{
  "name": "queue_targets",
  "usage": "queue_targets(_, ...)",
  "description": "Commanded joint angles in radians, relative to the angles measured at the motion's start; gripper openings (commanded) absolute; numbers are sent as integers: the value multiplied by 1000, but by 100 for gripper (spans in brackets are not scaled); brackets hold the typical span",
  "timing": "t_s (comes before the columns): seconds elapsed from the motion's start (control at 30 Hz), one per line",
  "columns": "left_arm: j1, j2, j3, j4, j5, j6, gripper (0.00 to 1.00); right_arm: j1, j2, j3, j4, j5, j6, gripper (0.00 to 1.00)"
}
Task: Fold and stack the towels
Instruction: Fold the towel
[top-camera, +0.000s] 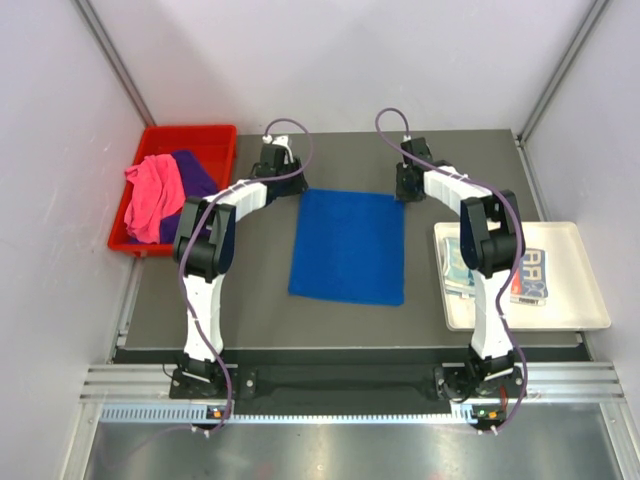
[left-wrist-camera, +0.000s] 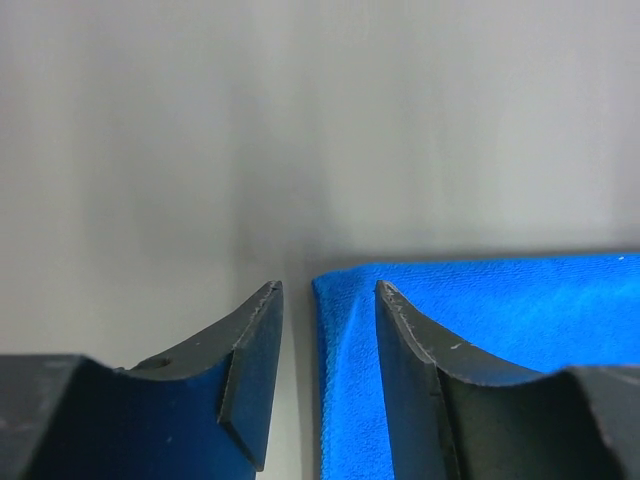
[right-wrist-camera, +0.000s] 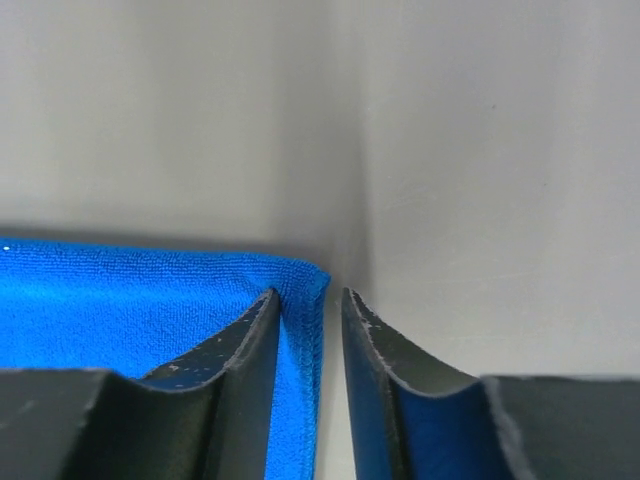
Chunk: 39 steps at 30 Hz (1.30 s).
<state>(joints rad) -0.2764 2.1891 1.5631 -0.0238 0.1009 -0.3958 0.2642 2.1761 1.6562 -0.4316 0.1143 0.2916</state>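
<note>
A royal blue towel (top-camera: 348, 245) lies flat in the middle of the table. My left gripper (top-camera: 297, 187) is at its far left corner and my right gripper (top-camera: 404, 188) at its far right corner. In the left wrist view the left gripper (left-wrist-camera: 328, 290) is open, with the blue towel's (left-wrist-camera: 520, 330) corner lying loose between its fingers. In the right wrist view the right gripper (right-wrist-camera: 310, 295) is open more narrowly. The blue towel's (right-wrist-camera: 120, 300) hem rests against its left finger, and a gap shows to the right finger. A pink towel (top-camera: 153, 195) and a purple towel (top-camera: 196, 174) lie crumpled in the bin.
The red bin (top-camera: 222, 135) stands at the far left of the table. A white tray (top-camera: 575, 300) at the right holds folded towels, a light blue patterned one (top-camera: 455, 262) and a cream lettered one (top-camera: 530, 275). Grey walls close in the back and both sides.
</note>
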Motion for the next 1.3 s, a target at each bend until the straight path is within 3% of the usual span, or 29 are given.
queue_targets(0.0,6,21,46,1,22,22,47,-14,-35,37,30,-19,-9,29)
queue_targets(0.37,5,60,61,-22,16,26,44,-14,-16,59,8,-39,-25,21)
queue_targets(0.63,3,64,45,-16,7,18,31,-11,20,105,-18,-62,-34,12)
queue_targets(0.83,0,41,3,16,13,9,27,-11,34,137,-32,-76,-39,9)
queue_targets(1.07,-1,37,-9,55,-29,-14,5,-11,56,166,-32,-90,-52,7)
queue_targets(1.27,0,20,-14,97,-131,-29,0,-11,63,171,-7,-90,-68,5)
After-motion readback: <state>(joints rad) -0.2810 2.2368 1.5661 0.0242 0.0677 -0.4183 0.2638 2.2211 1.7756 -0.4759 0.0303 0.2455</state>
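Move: The blue towel lies spread flat. Its far-left corner sits between the open left fingertips, about 1 cm ahead and 2 cm below. Its far-right corner is likewise between the right fingertips, about 1 cm ahead and 1 cm below, some 26 cm right of and 2 cm nearer than the left hand. The red bin is about 31 cm left of the left hand, level fore and aft; the white tray is roughly 26 cm right of the right hand and 20 cm back. The towel's two far corners get pinched. Over the far-left one the left hand sinks about 2 cm, stays there while its half-open fingers shut on the cloth, then edges slightly forward. The right fingers close on the far-right corner while that hand first creeps left, then goes left, forward and up, about 3 cm in all. ##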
